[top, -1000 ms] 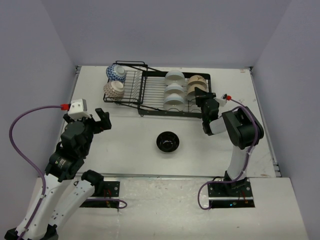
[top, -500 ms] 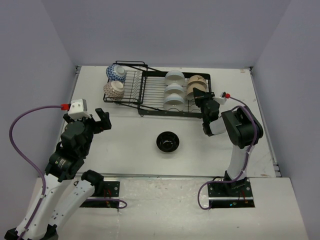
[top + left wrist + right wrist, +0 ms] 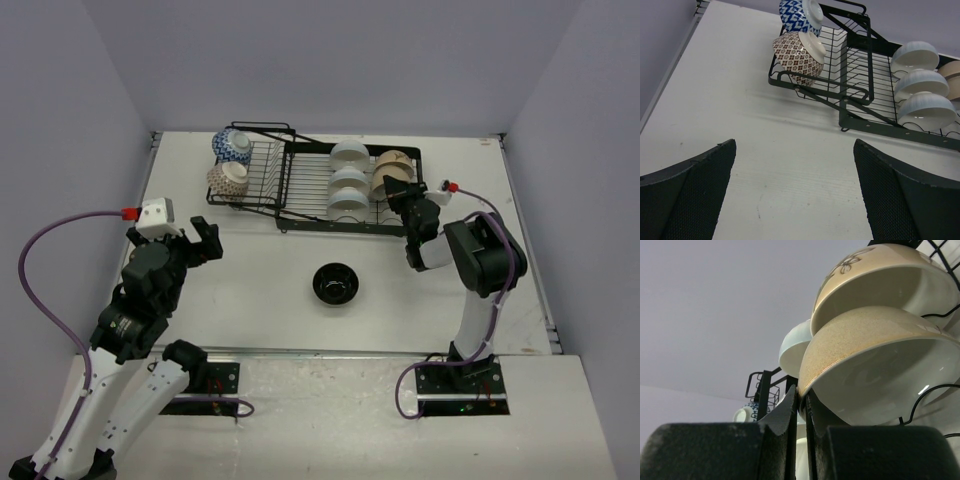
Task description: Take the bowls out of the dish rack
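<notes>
The black wire dish rack (image 3: 310, 190) stands at the back of the table. It holds a blue-and-white bowl (image 3: 233, 146), a brown patterned bowl (image 3: 228, 180), three white bowls (image 3: 348, 180) and two tan bowls (image 3: 393, 162). My right gripper (image 3: 400, 192) is at the rack's right end. In the right wrist view it (image 3: 802, 400) is shut on the lower rim of the speckled tan bowl (image 3: 865, 340), which sits just under a flower-marked tan bowl (image 3: 865, 270). My left gripper (image 3: 795, 200) hangs open over bare table, short of the rack (image 3: 860, 95).
A black bowl (image 3: 335, 284) sits upright on the table in front of the rack, between the two arms. The table's walls close in at the back and both sides. A purple cable loops off the left arm at the left edge.
My right gripper has crept slightly left and toward the rack, still shut on the tan bowl's rim. The left arm has not moved.
</notes>
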`<move>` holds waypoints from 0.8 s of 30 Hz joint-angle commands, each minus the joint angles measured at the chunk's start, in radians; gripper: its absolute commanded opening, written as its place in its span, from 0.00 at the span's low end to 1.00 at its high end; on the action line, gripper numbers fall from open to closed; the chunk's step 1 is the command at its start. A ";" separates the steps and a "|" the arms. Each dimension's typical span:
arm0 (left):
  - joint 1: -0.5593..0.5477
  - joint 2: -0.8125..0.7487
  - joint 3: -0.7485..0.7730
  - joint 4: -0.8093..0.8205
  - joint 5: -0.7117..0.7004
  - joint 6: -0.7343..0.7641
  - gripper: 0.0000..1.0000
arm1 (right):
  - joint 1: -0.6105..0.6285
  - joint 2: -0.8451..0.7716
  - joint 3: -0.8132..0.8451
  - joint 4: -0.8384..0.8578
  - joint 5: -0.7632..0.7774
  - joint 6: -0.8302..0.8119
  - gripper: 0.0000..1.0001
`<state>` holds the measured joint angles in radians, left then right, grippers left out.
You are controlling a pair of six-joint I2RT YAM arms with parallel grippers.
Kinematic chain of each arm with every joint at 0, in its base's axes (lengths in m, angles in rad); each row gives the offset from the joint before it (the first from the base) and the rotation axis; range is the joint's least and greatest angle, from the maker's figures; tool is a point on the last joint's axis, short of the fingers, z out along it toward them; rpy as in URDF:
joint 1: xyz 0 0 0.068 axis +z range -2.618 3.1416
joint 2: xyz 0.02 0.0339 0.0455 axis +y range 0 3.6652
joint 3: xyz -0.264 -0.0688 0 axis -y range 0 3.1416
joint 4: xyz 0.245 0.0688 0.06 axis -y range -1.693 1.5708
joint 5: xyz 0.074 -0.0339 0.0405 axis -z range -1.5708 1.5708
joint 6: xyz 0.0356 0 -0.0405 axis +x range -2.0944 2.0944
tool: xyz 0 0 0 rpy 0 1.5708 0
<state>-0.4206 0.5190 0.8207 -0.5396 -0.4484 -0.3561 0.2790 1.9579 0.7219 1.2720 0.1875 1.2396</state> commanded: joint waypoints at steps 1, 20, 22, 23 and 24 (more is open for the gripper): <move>0.006 0.003 -0.003 0.036 0.008 0.012 1.00 | 0.000 -0.071 0.047 0.383 -0.057 -0.051 0.00; 0.006 0.006 -0.003 0.040 0.008 0.014 1.00 | -0.001 -0.370 -0.033 0.295 -0.161 -0.141 0.00; 0.006 0.007 -0.003 0.040 0.008 0.014 1.00 | 0.000 -0.459 -0.010 0.118 -0.238 -0.190 0.00; 0.008 0.007 -0.003 0.040 0.008 0.014 1.00 | 0.000 -0.494 0.008 0.030 -0.285 -0.219 0.00; 0.006 0.007 -0.003 0.040 0.007 0.014 1.00 | 0.003 -0.570 0.072 -0.204 -0.407 -0.261 0.00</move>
<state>-0.4206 0.5198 0.8204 -0.5396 -0.4480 -0.3557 0.2745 1.5604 0.6838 1.1740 -0.0078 1.0996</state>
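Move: The right hand already pinches the rim of the front tan bowl, whose middle lies about 2 cm ahead, 2 cm right and 5 cm below. The black bowl on the open table lies some 24 cm back, 13 cm left and 11 cm below. The rear tan bowl stands about 8 cm ahead, 1 cm right; the front white bowl 10 cm left, 2 cm back, both some 5 cm lower. From the idle left hand, the black bowl lies about 32 cm right, 2 cm ahead, 25 cm below. Keeping its rim pinch, the right hand lifts the tan bowl 14 cm, easing 5 cm back, fingers tipping up. ##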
